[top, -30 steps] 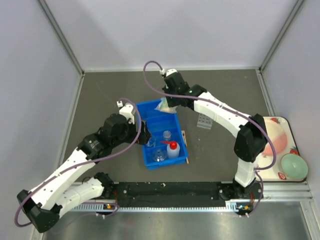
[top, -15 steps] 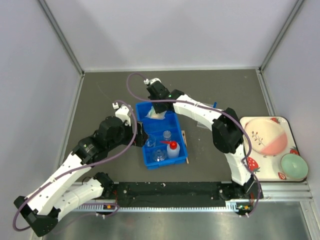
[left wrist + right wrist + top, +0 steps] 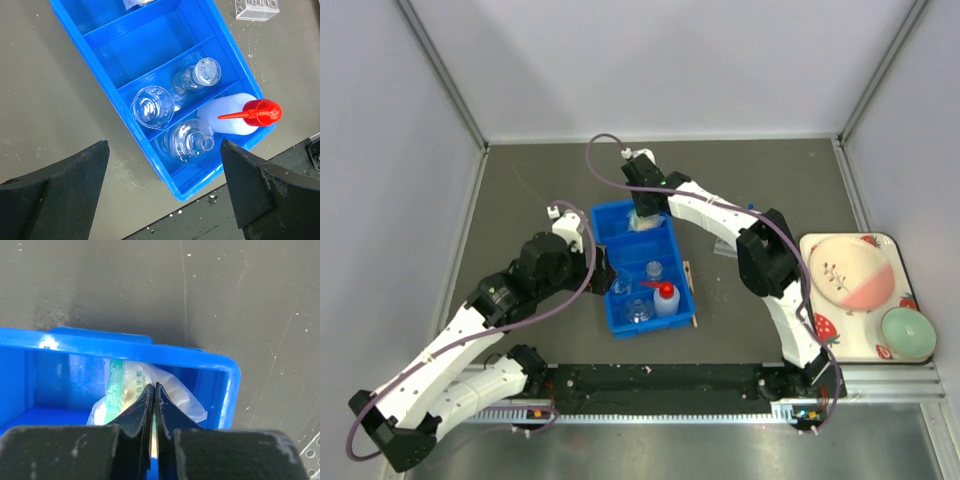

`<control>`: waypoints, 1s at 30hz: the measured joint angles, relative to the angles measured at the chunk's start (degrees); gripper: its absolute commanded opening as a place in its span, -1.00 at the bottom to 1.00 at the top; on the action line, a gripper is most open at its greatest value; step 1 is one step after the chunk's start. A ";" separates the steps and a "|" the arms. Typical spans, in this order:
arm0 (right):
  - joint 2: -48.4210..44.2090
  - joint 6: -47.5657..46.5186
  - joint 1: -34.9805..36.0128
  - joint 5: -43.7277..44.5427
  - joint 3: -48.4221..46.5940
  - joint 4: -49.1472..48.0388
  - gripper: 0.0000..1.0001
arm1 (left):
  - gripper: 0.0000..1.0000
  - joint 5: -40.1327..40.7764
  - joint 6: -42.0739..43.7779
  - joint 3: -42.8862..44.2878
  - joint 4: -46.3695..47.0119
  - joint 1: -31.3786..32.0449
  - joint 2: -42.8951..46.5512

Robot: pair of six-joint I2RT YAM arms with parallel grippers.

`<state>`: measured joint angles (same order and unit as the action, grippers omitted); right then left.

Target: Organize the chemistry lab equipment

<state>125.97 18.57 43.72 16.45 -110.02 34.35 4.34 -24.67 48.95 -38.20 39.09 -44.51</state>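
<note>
A blue bin (image 3: 642, 240) holds a clear beaker (image 3: 151, 106), two glass flasks (image 3: 197, 77) (image 3: 192, 142) and a white squeeze bottle (image 3: 235, 120) with a red nozzle. My right gripper (image 3: 154, 386) is over the bin's far compartment, shut on a clear plastic packet (image 3: 122, 382) with green print, which hangs inside that compartment. My left gripper (image 3: 165, 200) hovers open above the bin's near left edge, with nothing between its fingers (image 3: 65, 190). A wooden clamp (image 3: 690, 290) lies on the table by the bin's right side. The clear tube rack (image 3: 257, 7) stands further right, partly under the right arm.
A strawberry-patterned tray (image 3: 840, 330) with a plate and a pale green bowl (image 3: 907, 333) sits at the right edge. Grey walls close in the table on three sides. The black base rail (image 3: 670, 380) runs along the near edge.
My right gripper has come down over the bin's far compartment, carrying the packet. The left arm has drawn back a little to the left.
</note>
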 measured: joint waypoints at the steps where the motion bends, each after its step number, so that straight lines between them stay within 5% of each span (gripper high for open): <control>1: 0.33 0.13 -0.42 0.00 0.00 0.02 -1.00 | 0.97 0.00 0.02 0.00 0.00 0.00 -0.26; 7: 2.19 0.68 -1.29 -0.17 -0.17 0.07 -1.00 | 0.97 -0.02 0.37 0.00 0.00 0.00 -0.98; 10: 3.52 1.05 -1.27 -0.68 -0.46 0.07 -0.32 | 0.97 -0.02 0.39 0.00 0.02 0.00 -1.09; 13: 4.70 1.66 -1.27 -1.38 -0.48 0.13 -0.14 | 0.97 -0.04 0.39 0.00 0.02 0.00 -1.18; 23: 3.96 2.21 -1.11 -1.29 -0.07 0.44 -0.03 | 0.97 -0.04 0.44 0.00 0.04 0.00 -3.30; 30: -9.38 1.53 -0.98 -0.87 6.16 1.25 -0.01 | 0.96 0.00 0.44 0.35 -0.02 0.00 -4.96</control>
<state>116.60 20.10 42.74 15.57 -103.85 35.59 4.34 -24.23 49.30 -38.22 39.09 -49.47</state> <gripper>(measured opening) 0.491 0.985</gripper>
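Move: The right hand already holds the white-green plastic bag at the blue tray's far compartment, whose middle lies about 3 cm left of this hand, 1 cm ahead and 6 cm below. Nearer the base in the tray stand a small glass bottle, 12 cm back and 2 cm right of the hand, and the red-capped bottle, 18 cm back and 5 cm right. From the empty left hand, that compartment is some 18 cm ahead, 5 cm right and 16 cm down. Down first: the right hand sinks about 4.5 cm into the tray's far compartment with the bag still pinched. Near the bottom its fingers open to about half and let go of it. After a short pause the hand climbs fast, some 8.5 cm, drawing back and to the right by about 2 cm each. The left hand, open and empty, sinks about 2 cm. ##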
